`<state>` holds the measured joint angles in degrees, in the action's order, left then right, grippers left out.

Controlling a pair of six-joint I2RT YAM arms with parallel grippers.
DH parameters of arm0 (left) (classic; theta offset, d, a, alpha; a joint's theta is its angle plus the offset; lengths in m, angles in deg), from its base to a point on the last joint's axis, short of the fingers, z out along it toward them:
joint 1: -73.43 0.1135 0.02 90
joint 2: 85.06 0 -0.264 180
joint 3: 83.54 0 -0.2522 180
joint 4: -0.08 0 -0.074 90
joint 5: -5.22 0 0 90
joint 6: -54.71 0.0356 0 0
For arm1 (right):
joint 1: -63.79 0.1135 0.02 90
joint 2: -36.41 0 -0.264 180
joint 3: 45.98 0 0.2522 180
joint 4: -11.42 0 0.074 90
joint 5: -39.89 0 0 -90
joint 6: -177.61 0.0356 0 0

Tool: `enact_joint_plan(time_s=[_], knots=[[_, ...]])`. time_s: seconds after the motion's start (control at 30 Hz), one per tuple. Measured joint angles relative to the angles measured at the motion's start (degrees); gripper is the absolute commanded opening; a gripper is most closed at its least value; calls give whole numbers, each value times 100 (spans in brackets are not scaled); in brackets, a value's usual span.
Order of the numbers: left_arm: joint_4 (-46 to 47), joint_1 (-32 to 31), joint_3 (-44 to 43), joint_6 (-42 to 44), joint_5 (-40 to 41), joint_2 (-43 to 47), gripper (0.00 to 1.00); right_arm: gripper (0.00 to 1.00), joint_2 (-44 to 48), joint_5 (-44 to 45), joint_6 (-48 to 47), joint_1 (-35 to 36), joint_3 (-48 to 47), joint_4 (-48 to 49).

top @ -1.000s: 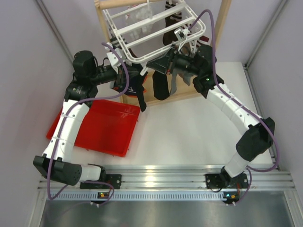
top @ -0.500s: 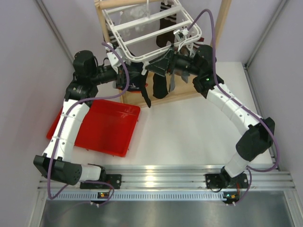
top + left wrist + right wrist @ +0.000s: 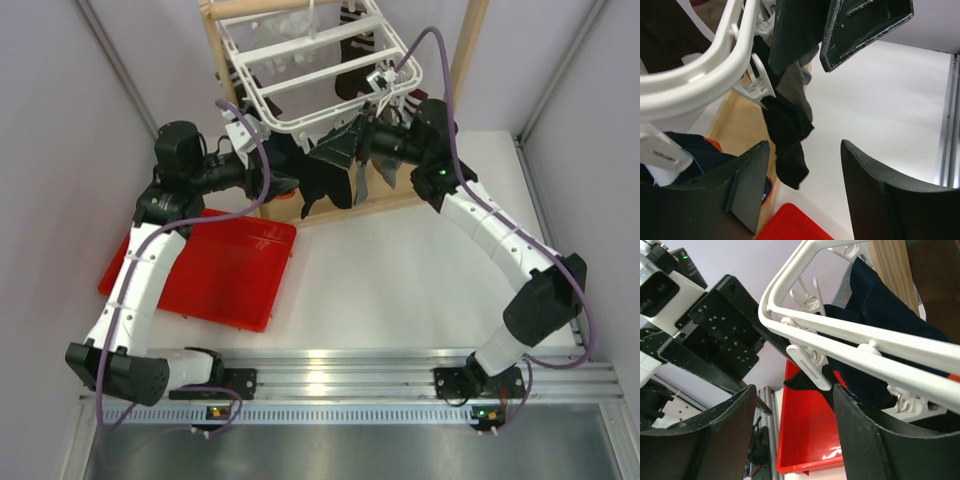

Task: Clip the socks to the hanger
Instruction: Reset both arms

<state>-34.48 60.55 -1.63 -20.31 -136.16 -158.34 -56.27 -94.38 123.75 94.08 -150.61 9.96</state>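
Observation:
The white hanger hangs tilted from the wooden frame. A black sock dangles from a white clip at the hanger's near edge, and a grey sock hangs just behind it. My left gripper is open, and its fingers stand apart on either side of the black sock's lower end without touching it. My right gripper is open too. In the right wrist view its jaws stand wide just below the clip, which pinches the sock's edge.
A red tray lies on the table at the left, under my left arm. The wooden frame has a base board on the table. Navy fabric with orange trim hangs off the hanger beside the clip.
Both grippers were shut at the hanger's near edge and have now opened. The black sock hangs from the clip by itself, and the hanger has swung slightly back.

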Motion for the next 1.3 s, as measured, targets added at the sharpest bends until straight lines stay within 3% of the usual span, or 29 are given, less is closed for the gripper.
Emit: enact_joint_plan(time_s=[0.1, 0.13, 0.17, 0.4, 0.67, 0.93, 1.13, 1.3], knots=[[-280, 0, 170, -15, 72, 260, 69, 72, 223, 98, -234, -9, 214, -216], [-367, 0, 249, -20, 114, 358, 79, 78, 341, 138, -358, -9, 297, -280], [-457, 0, 337, -22, 146, 476, 98, 80, 452, 179, -459, -9, 376, -319], [-1239, 0, 603, -262, 831, 1045, 98, 100, 1480, 289, -1178, -20, 1104, -745], [-2273, 20, 623, -758, 2218, 1036, 98, 100, 2922, 507, -1784, -20, 2636, -1550], [-3093, 461, 737, -1193, 2745, 929, 98, 100, 4535, 1561, -2308, -83, 3589, -2603], [-3370, 741, 1005, -1340, 3451, 1137, 98, 100, 5265, 2485, -2371, -938, 3910, -3285], [-3440, 977, 1241, -1362, 4098, 1593, 98, 100, 5799, 2758, -2461, -1587, 3993, -3718]])
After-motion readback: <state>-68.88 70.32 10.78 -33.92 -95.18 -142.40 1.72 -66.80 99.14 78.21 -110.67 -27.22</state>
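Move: The black sock hangs about 6 cm to the left hand's right, 3 cm ahead and 6 cm lower; its hanger clip is about 4 cm right, 5 cm ahead and 2 cm up, and the red tray's middle lies roughly 20 cm left, 4 cm back and 38 cm below. From the right hand the sock is about 4 cm left, level ahead and some 8 cm lower, the clip 5 cm left and 1 cm ahead at its height, and a grey sock 6 cm right, 4 cm ahead and 8 cm lower. The right hand, already partly open, backs off from the clip and black sock by about 12 cm while sinking, then swings some 24 cm to the right over the bare table, opening fully and turning clockwise about 40 degrees as its fingers dip. The left hand first draws back about 4 cm from the sock, opening wide, then sweeps some 16 cm left and 14 cm down over the red tray, turning counter-clockwise about 50 degrees and tipping downward. ##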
